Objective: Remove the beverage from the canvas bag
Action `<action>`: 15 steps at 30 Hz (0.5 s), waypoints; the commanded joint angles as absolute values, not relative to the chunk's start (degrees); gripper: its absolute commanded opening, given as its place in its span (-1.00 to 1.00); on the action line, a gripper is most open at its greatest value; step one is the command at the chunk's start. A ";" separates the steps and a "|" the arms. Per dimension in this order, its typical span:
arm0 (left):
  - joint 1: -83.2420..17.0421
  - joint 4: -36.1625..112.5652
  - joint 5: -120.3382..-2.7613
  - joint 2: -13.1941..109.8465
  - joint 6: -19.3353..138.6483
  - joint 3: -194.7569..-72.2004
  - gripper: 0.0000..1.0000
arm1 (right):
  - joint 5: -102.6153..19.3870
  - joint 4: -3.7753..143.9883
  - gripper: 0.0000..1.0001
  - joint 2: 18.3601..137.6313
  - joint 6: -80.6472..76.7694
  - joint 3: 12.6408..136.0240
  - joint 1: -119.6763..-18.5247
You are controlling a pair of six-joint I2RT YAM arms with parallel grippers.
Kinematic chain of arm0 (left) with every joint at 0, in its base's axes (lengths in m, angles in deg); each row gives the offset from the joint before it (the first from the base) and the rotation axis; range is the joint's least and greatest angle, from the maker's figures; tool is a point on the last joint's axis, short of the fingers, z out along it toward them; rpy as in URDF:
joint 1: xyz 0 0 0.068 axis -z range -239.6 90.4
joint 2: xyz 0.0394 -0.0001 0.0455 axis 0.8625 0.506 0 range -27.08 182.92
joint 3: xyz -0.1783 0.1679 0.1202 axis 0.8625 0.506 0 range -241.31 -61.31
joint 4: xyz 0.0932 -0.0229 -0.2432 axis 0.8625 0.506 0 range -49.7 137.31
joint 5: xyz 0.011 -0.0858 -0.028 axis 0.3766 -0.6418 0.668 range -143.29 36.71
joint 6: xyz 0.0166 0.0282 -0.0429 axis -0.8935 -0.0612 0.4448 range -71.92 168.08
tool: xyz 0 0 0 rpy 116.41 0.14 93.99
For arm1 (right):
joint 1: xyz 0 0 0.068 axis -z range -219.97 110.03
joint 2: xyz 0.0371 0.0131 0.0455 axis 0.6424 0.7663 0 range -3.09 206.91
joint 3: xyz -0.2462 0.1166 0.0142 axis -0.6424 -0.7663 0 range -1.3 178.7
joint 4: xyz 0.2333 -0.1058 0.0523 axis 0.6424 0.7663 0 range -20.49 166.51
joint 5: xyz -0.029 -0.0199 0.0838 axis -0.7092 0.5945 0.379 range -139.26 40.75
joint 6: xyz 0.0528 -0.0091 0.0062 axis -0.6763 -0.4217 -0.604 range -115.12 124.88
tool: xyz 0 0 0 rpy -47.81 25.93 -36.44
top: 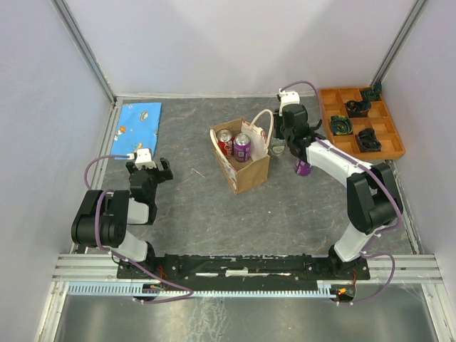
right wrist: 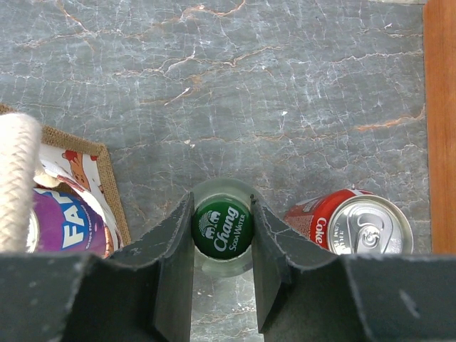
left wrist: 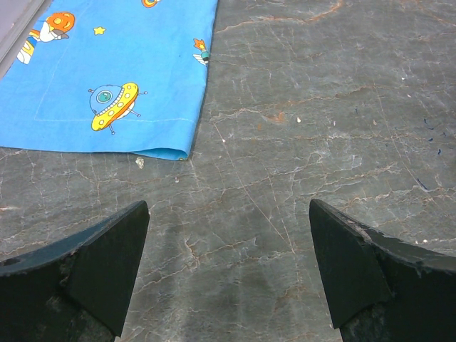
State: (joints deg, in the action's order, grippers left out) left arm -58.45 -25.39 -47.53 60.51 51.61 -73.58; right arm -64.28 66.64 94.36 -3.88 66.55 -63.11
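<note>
The tan canvas bag [top: 249, 173] stands mid-table, with a red can [top: 225, 142] and a purple can [top: 242, 146] upright inside. Just right of the bag, my right gripper [right wrist: 222, 208] is opening around a glass bottle with a green Chang soda-water cap [right wrist: 222, 228], its fingers on both sides of the cap. Whether the bottle's base touches the table is hidden. A red Coke can [right wrist: 360, 229] stands on the table right of the bottle. The bag's edge [right wrist: 114, 192], a cream handle [right wrist: 14, 178] and the purple can [right wrist: 64, 228] show at left. My left gripper [left wrist: 228, 271] is open and empty over bare table.
An orange compartment tray [top: 390, 146] holding dark parts sits at the back right. A blue cartoon cloth [top: 139, 121] lies at the back left, just ahead of my left gripper [top: 149, 167]. A purple can-like thing [top: 304, 169] stands under my right forearm. Grey walls enclose the table.
</note>
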 commanded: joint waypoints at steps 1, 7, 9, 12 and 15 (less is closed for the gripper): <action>-58.15 -27.28 -46.82 59.97 49.13 -74.73 0.99 | -64.65 61.36 -0.07 93.27 -3.80 67.34 -63.18; -58.20 -27.31 -46.86 60.01 49.13 -74.75 0.98 | -66.07 61.70 0.67 92.02 -3.00 67.50 -63.17; -58.19 -27.35 -46.86 59.96 49.13 -74.73 0.99 | -66.32 61.75 0.68 91.17 -2.57 67.77 -63.17; -58.19 -27.37 -46.79 59.96 49.13 -74.71 0.99 | -69.21 61.81 0.68 89.21 -1.65 68.71 -63.17; -58.19 -27.28 -46.84 59.94 49.13 -74.73 0.99 | -76.84 64.45 0.68 85.94 -1.93 71.57 -63.17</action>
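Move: In the right hand's pads, the green-capped bottle already stands on the table outside the bag, its middle about 8 cm straight below. The red can stands roughly 8 cm to the right of the bottle and level with it; a purple can lies about 9 cm right and 7 cm back. The canvas bag is some 12 cm left and 3 cm back. From the idle left hand, the bottle is roughly 43 cm to the right, 10 cm ahead. Letting go of the bottle's green cap, the right fingers spread from under half open to mostly open while the hand scarcely shifts. The hand then eases up off the cap by about 2 cm, drifting some 1 cm right towards the red can, its fingers staying wide. ##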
